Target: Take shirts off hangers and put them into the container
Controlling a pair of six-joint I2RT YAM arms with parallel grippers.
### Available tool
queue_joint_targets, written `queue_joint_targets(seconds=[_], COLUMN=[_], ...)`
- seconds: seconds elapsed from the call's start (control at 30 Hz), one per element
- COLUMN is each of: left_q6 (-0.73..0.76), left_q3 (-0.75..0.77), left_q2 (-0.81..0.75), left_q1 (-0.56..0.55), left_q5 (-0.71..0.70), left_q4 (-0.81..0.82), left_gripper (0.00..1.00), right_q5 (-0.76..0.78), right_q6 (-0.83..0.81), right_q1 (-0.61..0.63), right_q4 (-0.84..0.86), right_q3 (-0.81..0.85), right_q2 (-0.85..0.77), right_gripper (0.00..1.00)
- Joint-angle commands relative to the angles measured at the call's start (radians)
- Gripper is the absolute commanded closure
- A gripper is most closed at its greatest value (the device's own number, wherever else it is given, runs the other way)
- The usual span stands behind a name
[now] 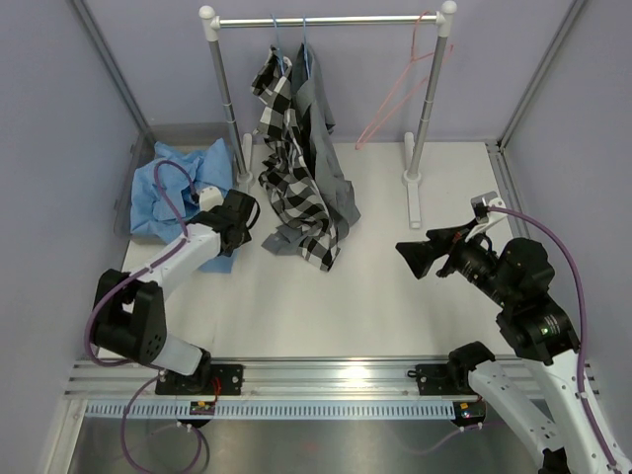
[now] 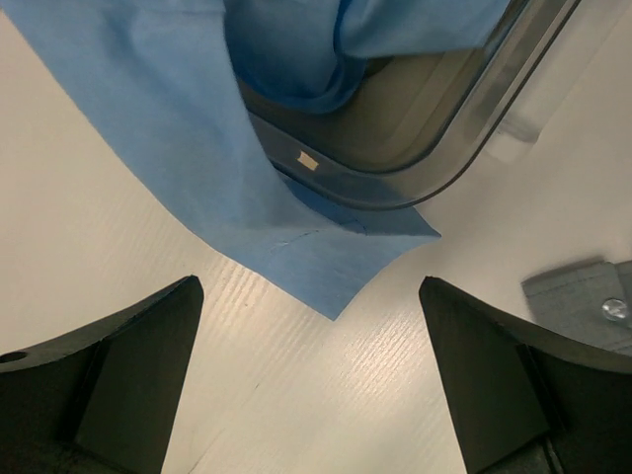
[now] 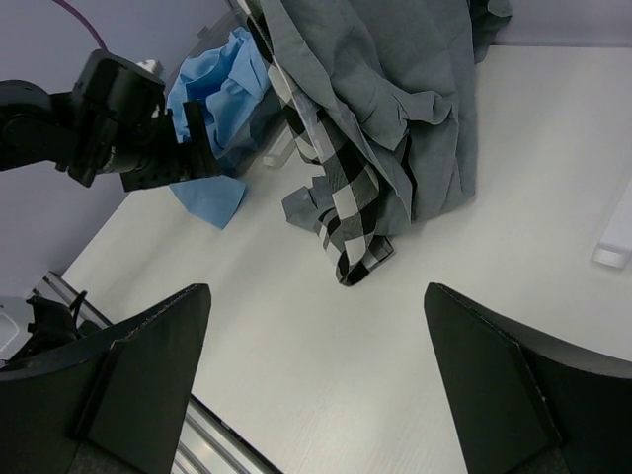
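Note:
The light blue shirt (image 1: 176,193) lies bunched in the container (image 1: 183,128) at the far left, and one corner (image 2: 326,267) spills over the rim (image 2: 474,128) onto the table. My left gripper (image 1: 240,212) hovers open just over that corner (image 2: 308,286) and holds nothing. The checked shirt (image 1: 291,188) and the grey shirt (image 1: 334,168) hang from two light blue hangers (image 1: 276,44), their lower ends (image 3: 360,237) piled on the table. A pink hanger (image 1: 405,84) hangs bare. My right gripper (image 1: 415,249) is open and empty (image 3: 316,288), to the right of the shirts.
The silver rack bar (image 1: 326,20) spans two posts whose white feet (image 1: 413,193) rest on the table; one foot (image 2: 578,296) lies just beyond my left gripper. An aluminium rail (image 1: 326,375) runs along the near edge. Purple walls enclose the table.

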Motion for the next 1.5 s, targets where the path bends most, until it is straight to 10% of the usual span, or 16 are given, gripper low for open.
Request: queue_joint_targets(seconds=[0.0, 1.07, 1.47], left_q6=[-0.087, -0.251, -0.222], left_q3=[0.021, 0.123, 0.08], left_q2=[0.058, 0.265, 0.276], left_q1=[-0.023, 0.001, 0.037], left_q5=[-0.016, -0.166, -0.155], left_q4=[0.035, 0.027, 0.027], left_gripper=[0.03, 0.08, 0.38], right_q5=[-0.006, 0.016, 0.016], right_q6=[0.0, -0.034, -0.034], right_q1=[0.015, 0.11, 0.118], right_q4=[0.049, 0.024, 0.027], right_q3=[-0.006, 0.006, 0.006], right_q2=[-0.013, -0.045, -0.034], right_gripper=[0.0, 0.01, 0.01])
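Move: The blue shirt's tail, draped over the container's near right corner, lies about 5 cm ahead of the left hand, 2 cm to its left and 6 cm below. The container's middle is some 18 cm ahead and 7 cm left, 7 cm lower; the rack's left foot about 13 cm ahead and 9 cm right, and the grey shirt's cuff roughly 3 cm ahead and 17 cm right, both about 9 cm lower. From the right hand the tail is about 15 cm ahead, 48 cm left and 28 cm below. The overhanging blue shirt tail is what the left hand sinks towards, about 5 cm in all: first down with a small swing right, then forward some 2.5 cm and back left, turning about 10 degrees counter-clockwise. Near the end its open fingers begin closing around the flap just outside the container wall, still well short of shut. The empty right hand eases back and left about 2.5 cm. ##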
